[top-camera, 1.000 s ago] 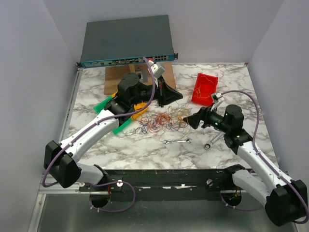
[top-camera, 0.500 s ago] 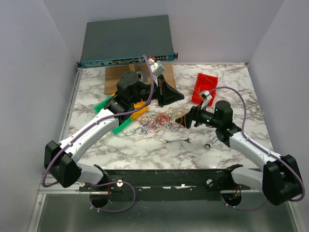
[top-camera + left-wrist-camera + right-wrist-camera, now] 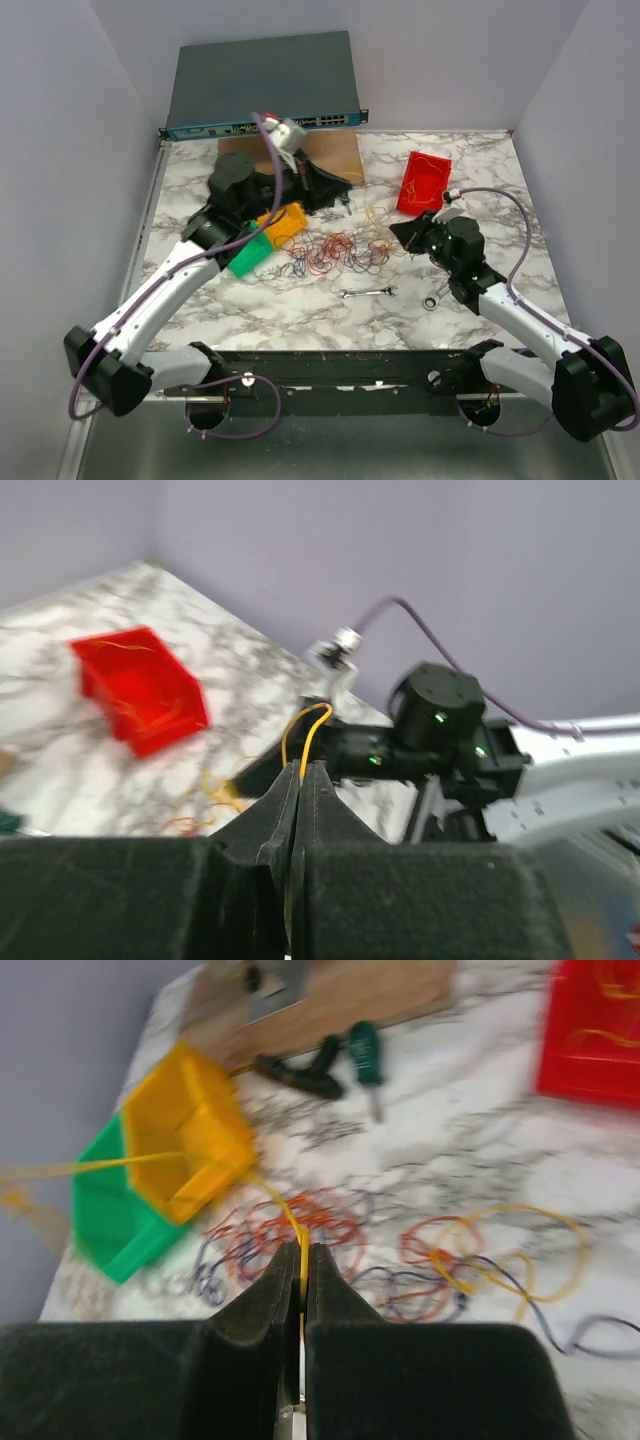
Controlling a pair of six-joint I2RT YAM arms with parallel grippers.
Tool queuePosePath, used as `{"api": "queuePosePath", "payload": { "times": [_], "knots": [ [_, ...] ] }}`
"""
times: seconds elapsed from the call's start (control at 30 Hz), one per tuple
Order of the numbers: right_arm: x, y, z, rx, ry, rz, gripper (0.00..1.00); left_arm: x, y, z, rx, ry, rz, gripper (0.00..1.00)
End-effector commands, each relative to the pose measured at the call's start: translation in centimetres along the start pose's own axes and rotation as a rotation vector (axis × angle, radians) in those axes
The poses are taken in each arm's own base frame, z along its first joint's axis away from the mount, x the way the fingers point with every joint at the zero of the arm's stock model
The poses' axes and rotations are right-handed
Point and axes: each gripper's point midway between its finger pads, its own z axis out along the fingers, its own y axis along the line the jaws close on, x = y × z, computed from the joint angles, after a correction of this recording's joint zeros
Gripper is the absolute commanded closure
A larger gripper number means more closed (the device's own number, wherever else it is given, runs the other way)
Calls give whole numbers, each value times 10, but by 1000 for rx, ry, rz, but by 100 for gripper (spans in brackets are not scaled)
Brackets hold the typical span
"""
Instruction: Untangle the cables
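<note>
The cables (image 3: 335, 252) lie as a loose tangle of orange, red, yellow and dark strands mid-table. My left gripper (image 3: 343, 186) hovers behind the pile, shut on a yellow cable (image 3: 305, 730) that loops out of its tips (image 3: 303, 766). My right gripper (image 3: 395, 230) sits at the pile's right edge, shut on a yellow cable (image 3: 285, 1215) that runs from its tips (image 3: 303, 1252) up and left over the tangle (image 3: 300, 1230). A thin yellow strand (image 3: 375, 214) shows between the two grippers.
A red bin (image 3: 425, 183) with a few strands stands back right. Yellow (image 3: 283, 222) and green (image 3: 245, 258) bins lie left of the pile. A wrench (image 3: 365, 293) and ratchet (image 3: 440, 295) lie in front. Wooden board (image 3: 340, 150), screwdrivers (image 3: 340, 1060) and network switch (image 3: 260, 85) are behind.
My right gripper was open and has shut on a yellow cable at the pile's right edge. My left arm has swung back and to the left, its gripper still shut.
</note>
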Motion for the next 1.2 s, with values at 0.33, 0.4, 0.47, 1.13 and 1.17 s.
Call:
{"api": "queuePosePath", "payload": {
  "times": [0.33,0.4,0.47,1.13,1.17],
  "knots": [
    [-18,-165,-112,1058,-382,198,99,-59,80,-194,-747,-352,-72,100],
    [-18,-164,-109,1053,-355,182,99,-63,81,-202,-782,-358,-65,100],
    [-15,-160,-103,1024,-315,169,99,-65,83,-206,-802,-351,-58,100],
    [-13,-116,-74,677,-157,-33,10,-128,62,-233,-894,-382,59,100],
    [-12,-116,-73,672,-158,-34,10,-132,60,-233,-894,-382,67,100]
  ]
}}
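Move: Both grippers are shut on yellow cable. The right hand's drop spot, bare table between red bin and ring spanner, is about 18 cm right, 3 cm ahead and 17 cm down; the red bin is 13 cm right, 22 cm ahead; the ring spanner 20 cm right, 4 cm back; the orange-blue tangle 10 cm left, 4 cm ahead. From the left hand, the green bin is some 27 cm left, 13 cm ahead and 37 cm down, the yellow bin 16 cm left, 21 cm ahead. Pull the hands apart: swing the left gripper about 25 cm left, still shut on its yellow strand, turning counter-clockwise, and lift a little at the end. Take the right gripper some 17 cm right and down towards the ring spanner, turning clockwise, then open it to let go of the yellow cable, easing slightly back left and up. ##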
